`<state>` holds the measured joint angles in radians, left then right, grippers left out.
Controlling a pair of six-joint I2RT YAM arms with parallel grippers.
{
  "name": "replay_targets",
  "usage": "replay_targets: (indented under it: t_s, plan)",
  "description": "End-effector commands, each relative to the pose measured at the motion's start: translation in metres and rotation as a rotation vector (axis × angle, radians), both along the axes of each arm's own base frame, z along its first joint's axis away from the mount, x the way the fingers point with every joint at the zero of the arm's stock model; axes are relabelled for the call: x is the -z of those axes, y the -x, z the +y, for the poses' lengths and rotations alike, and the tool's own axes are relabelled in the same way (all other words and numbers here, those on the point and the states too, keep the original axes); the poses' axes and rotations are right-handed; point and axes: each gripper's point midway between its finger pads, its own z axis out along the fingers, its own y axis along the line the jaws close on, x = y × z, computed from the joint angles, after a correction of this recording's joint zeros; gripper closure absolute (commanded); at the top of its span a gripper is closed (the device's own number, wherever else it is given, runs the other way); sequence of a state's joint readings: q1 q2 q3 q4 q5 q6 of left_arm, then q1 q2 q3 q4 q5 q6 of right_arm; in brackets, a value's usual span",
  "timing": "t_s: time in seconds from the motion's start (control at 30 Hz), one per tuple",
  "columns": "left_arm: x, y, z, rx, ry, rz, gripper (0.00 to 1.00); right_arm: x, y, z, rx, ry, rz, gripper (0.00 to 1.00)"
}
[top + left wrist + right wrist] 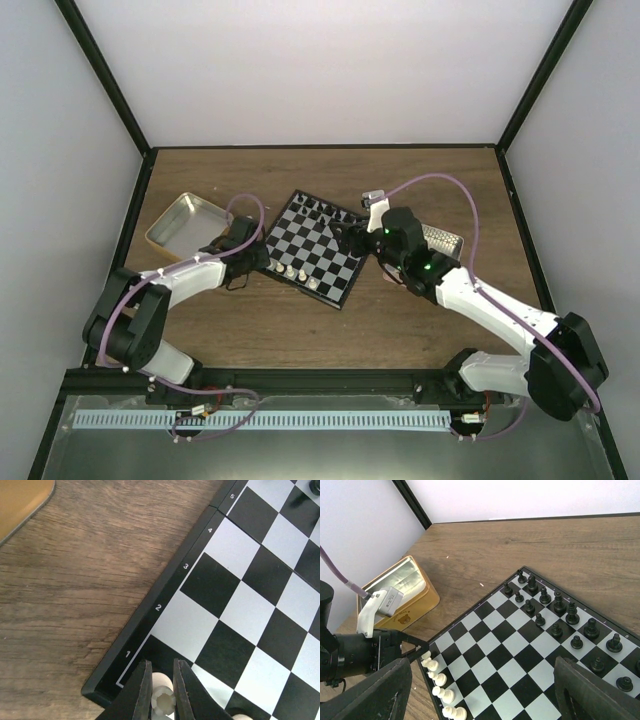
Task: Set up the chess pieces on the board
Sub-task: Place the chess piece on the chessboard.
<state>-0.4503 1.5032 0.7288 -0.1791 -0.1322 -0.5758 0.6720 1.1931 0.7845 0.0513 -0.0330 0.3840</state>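
Observation:
The board (318, 250) lies at the table's middle, seen close in the left wrist view (235, 605) and from above in the right wrist view (505, 650). My left gripper (161, 665) is shut on a cream-white chess piece (163, 699) over the corner square by the rim mark 1. Four more white pieces (442, 687) stand in a row along that edge. Several black pieces (555, 602) fill two rows on the opposite side. My right gripper (482, 680) hangs open at the board's right side with nothing between its fingers.
A yellow-sided metal tin (185, 221) sits open to the left of the board, also in the right wrist view (400, 587). A grey ridged object (441, 241) shows partly behind my right arm. Black frame posts rise at the back corners.

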Motion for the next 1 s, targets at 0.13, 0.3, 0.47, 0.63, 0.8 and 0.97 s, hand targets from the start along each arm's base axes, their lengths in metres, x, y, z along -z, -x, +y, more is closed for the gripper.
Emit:
replay_targets:
  t_s: [0.13,0.3,0.47,0.63,0.8,0.97]
  plan:
    - [0.004,-0.009,-0.006,0.005,0.05,-0.006,0.95,0.004,0.0,0.0,0.011,0.005,0.02,0.21]
    - [0.008,-0.009,0.0,-0.007,0.012,-0.005,0.93,0.005,0.0,-0.001,0.014,0.006,0.021,0.21]
    - [0.006,-0.007,0.002,0.0,0.006,-0.002,0.89,-0.001,0.0,-0.004,0.027,-0.002,0.011,0.21]
    - [-0.004,-0.007,0.0,0.009,0.014,-0.012,0.78,-0.002,-0.001,-0.007,0.043,0.004,0.008,0.2]
    - [-0.024,-0.009,-0.005,0.021,0.046,-0.038,0.64,-0.004,-0.001,-0.01,0.067,-0.003,0.02,0.2]
    - [-0.064,-0.013,0.001,-0.019,0.058,-0.115,0.58,0.006,-0.012,-0.041,0.239,0.008,0.084,0.21]
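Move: The white chess piece, still pinched in the left fingers, is bound for the dark corner square, about 1 cm ahead of the left hand, neither left nor right of it, with the board some 2 cm below. The next white piece stands about 2 cm to the right, level with the hand; a third is 5 cm right and 1 cm back. The tan box lies roughly 9 cm ahead and 16 cm left, 2 cm lower. From the right hand, the corner square is some 17 cm left, 2 cm ahead and 20 cm below. The white piece is settled onto the corner square by the left hand, which eases forward just under 1 cm and down about 0.5 cm, then keeps still while holding it. It next drifts back a little as its fingers open to let the piece go, and finally rises clear, about 2.5 cm up from its lowest point, with the wrist hardly turning. ##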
